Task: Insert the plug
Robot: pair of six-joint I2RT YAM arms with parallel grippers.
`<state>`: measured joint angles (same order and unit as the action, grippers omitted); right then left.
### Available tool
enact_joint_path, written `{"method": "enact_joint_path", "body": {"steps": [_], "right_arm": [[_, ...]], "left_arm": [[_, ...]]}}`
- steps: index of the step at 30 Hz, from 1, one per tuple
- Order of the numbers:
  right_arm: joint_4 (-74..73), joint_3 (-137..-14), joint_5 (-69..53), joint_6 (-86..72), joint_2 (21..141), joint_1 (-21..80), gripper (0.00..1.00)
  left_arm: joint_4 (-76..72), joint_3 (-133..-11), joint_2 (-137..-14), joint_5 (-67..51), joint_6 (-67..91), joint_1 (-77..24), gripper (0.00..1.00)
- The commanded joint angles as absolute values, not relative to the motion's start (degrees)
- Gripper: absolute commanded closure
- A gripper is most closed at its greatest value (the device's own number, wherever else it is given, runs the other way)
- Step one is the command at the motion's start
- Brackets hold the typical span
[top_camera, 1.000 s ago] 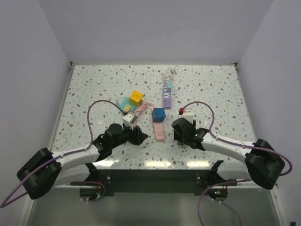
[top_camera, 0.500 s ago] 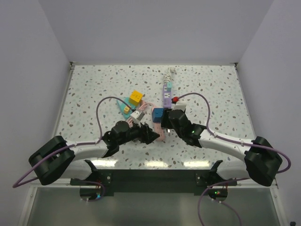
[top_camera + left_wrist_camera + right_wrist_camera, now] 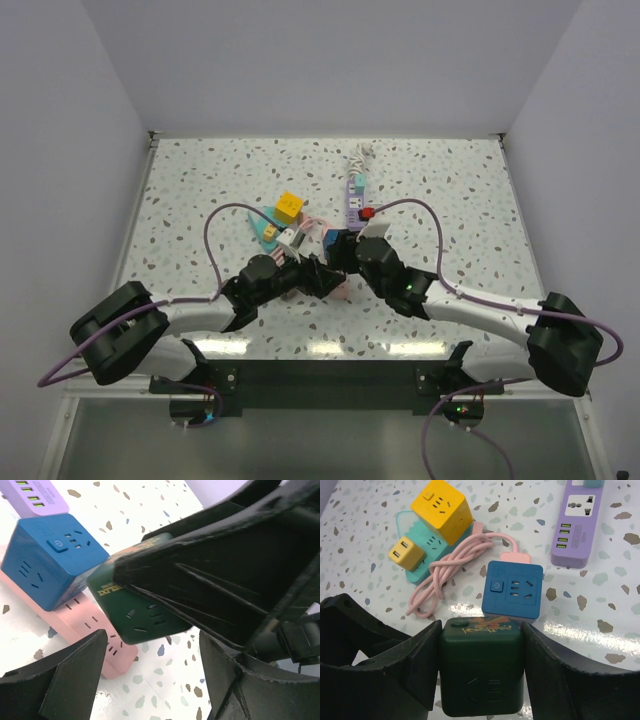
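My right gripper is shut on a dark green cube plug, its fingers pressed on both side faces. In the left wrist view the green plug hangs tilted just above the end of the pink power strip, next to a blue cube adapter seated on that strip. My left gripper stands open just below the plug, with only tabletop between its fingers. In the top view the left gripper and the right gripper meet over the pink power strip.
A purple power strip lies beyond the blue adapter. A yellow cube sits on a teal block with a small yellow charger. A coiled pink cable lies beside them.
My right arm has carried the green plug left and forward over the pink strip. My left arm has slid right toward it and its jaws have stayed open.
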<state>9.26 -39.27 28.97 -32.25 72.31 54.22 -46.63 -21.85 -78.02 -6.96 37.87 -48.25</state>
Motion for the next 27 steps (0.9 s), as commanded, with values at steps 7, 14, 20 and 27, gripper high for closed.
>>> {"method": "enact_joint_path", "body": {"steps": [7, 14, 20, 27], "right_arm": [[12.8, -38.8, 28.0, -34.9, 69.4, 57.7, 1.00], [12.5, -38.3, 28.4, -36.5, 69.5, 58.1, 1.00], [13.1, -38.2, 28.5, -36.5, 69.6, 58.2, 1.00], [16.9, -36.6, 29.9, -35.7, 70.3, 58.4, 1.00]], "left_arm": [[-54.7, -23.8, -79.2, -2.0, 39.6, -48.3, 0.17], [-59.0, -23.5, -80.0, -3.2, 39.8, -48.3, 0.25], [-60.6, -25.5, -83.6, -6.8, 40.4, -48.3, 0.57], [-61.3, -26.5, -85.2, -8.2, 41.7, -48.3, 0.76]]}}
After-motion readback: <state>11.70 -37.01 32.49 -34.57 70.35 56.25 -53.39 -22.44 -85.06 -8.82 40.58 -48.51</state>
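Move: The green plug is held in the right fingers. From the open left gripper it is about 3 cm ahead, 3 cm to the right and 1 cm higher. The blue socket cube it may be meant for sits roughly 7 cm ahead of the right hand, 1 cm to its left and 6 cm below. From the right hand, the pink strip's middle is about 2 cm ahead, 1 cm left and 12 cm down, and the yellow cube some 16 cm ahead, 12 cm left and 8 cm lower. Keep the right fingers shut on the green plug, lift it about 1.5 cm, hold, then let it sink back roughly 1 cm. Hold the left gripper nearly in place with its fingers wide until the lift is done, then close them onto the near end of the plug, easing the hand about 1.5 cm right and 1 cm down, so both grippers pinch it. ##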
